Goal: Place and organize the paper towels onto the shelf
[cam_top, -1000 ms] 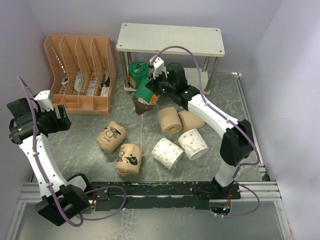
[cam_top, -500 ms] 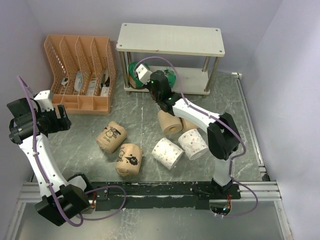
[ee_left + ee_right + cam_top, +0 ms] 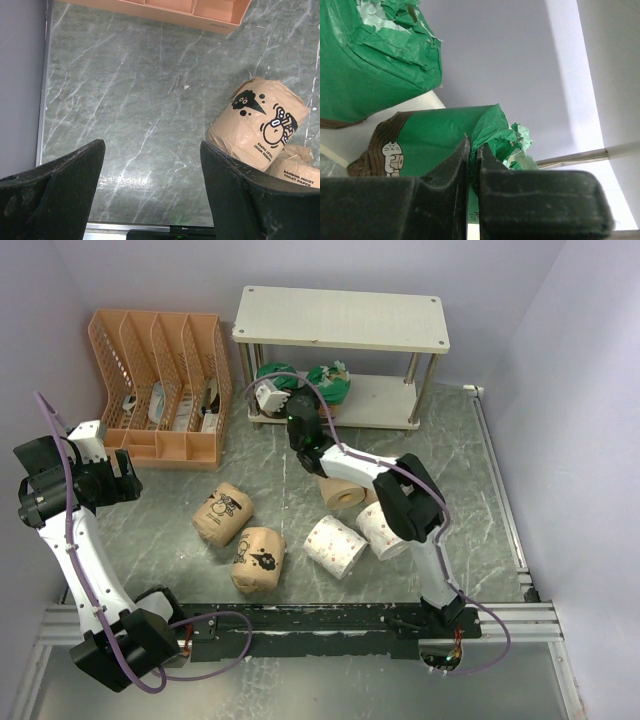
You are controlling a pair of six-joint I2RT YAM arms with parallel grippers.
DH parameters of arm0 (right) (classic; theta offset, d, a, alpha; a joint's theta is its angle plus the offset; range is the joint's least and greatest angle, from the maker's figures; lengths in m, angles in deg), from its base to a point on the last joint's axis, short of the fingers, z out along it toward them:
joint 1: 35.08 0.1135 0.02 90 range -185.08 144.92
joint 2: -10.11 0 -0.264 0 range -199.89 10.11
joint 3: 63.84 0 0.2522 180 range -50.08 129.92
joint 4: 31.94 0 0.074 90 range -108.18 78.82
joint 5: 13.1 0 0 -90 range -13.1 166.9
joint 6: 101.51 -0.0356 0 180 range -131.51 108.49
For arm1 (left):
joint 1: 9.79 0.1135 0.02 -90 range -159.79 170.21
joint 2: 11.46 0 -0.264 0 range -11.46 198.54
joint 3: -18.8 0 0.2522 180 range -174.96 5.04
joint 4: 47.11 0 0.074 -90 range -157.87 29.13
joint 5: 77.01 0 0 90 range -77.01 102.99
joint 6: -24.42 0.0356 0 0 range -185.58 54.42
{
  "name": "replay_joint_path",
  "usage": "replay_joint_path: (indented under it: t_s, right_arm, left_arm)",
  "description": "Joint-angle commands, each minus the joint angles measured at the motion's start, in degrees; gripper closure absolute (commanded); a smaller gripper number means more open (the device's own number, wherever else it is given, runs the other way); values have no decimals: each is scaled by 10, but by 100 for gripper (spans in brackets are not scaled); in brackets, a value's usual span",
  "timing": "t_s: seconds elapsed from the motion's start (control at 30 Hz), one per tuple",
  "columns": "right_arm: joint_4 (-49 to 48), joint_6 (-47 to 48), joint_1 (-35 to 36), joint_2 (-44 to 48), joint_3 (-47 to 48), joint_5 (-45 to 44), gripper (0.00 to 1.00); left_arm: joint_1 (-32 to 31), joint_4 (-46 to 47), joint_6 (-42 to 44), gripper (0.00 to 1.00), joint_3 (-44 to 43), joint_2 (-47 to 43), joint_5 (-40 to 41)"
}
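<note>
My right gripper (image 3: 472, 148) is shut on the crumpled green top of a brown-wrapped paper towel roll (image 3: 435, 137). A second green-topped roll (image 3: 375, 65) sits close beside it. From above, my right gripper (image 3: 288, 392) reaches under the shelf's top board (image 3: 340, 318) at the left end of the lower board (image 3: 380, 400). Both green tops (image 3: 328, 381) show there. I cannot tell whether the held roll rests on the board. My left gripper (image 3: 151, 145) hangs open over bare table, left of a tan roll with black prints (image 3: 260, 125).
On the table lie two printed tan rolls (image 3: 222, 512) (image 3: 258, 558), two plain tan rolls (image 3: 340, 490) partly under my right arm, and two dotted white rolls (image 3: 335, 545) (image 3: 390, 530). An orange file organizer (image 3: 165, 390) stands left of the shelf.
My right gripper has carried the green-topped roll from in front of the shelf back and slightly right, in under the top board. The left arm has not moved.
</note>
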Motion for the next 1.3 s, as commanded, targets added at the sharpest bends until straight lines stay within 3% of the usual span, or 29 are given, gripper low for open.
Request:
replay_joint_path:
  t_s: [0.0,0.2,0.57,0.73,0.8,0.83,0.87,0.9,0.93,0.97,1.0,1.27]
  right_arm:
    - [-111,101,2,-38,44,-24,100]
    - [-172,177,1,-109,88,-23,100]
    - [-138,146,-5,-158,145,2,100]
    - [-208,146,-15,-175,134,12,98]
    - [-208,123,-18,-168,124,18,86]
    - [-210,110,-19,-163,120,19,74]
    - [-216,96,-19,-158,115,18,47]
    - [-216,78,-19,-152,110,19,32]
    - [-211,64,-19,-145,107,21,29]
    - [-198,48,-19,-132,102,24,8]
    - [-191,28,-19,-120,96,26,1]
    - [-228,-67,10,34,-47,-11,0]
  left_arm:
    - [8,8,-4,12,-3,-8,-3]
    - [10,7,-4,12,-3,-7,-3]
    - [12,8,-5,12,-2,-7,-3]
    - [11,10,-7,12,-1,-6,-2]
    - [12,9,-5,12,-1,-4,-4]
    - [13,9,-5,12,-1,-4,-5]
    - [13,9,-5,12,-1,-4,-5]
    - [14,9,-4,12,-1,-3,-5]
    - [15,9,-4,12,-1,-4,-4]
    - [15,9,-5,12,-2,-5,-5]
    - [16,9,-5,12,-2,-5,-5]
    - [20,7,-3,12,-2,-10,-8]
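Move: The right hand grips the crumpled top of a green roll, body hanging below; its spot on the lower shelf is about 4 cm ahead, 1 cm left and 9 cm below. The first green roll is some 11 cm left, 5 cm ahead and 8 cm lower. The upper board's middle is about 7 cm ahead, 3 cm right and 12 cm above; the beige roll is 20 cm back, 5 cm right, 18 cm down. From the left hand, the spot lies about 34 cm ahead, 47 cm right and 9 cm lower. Still pinching the green wrap by its crumpled top, the right hand pushes the roll about 5 cm forward, easing left and down onto the lower shelf beside the first green roll, while the wrist rolls some 10 degrees, left side dipping, and the fingertips tip slightly up. The fingers then spread wide, let go of the wrap, and the hand backs off and up by about 2.5 cm as the roll of the wrist reverses. ##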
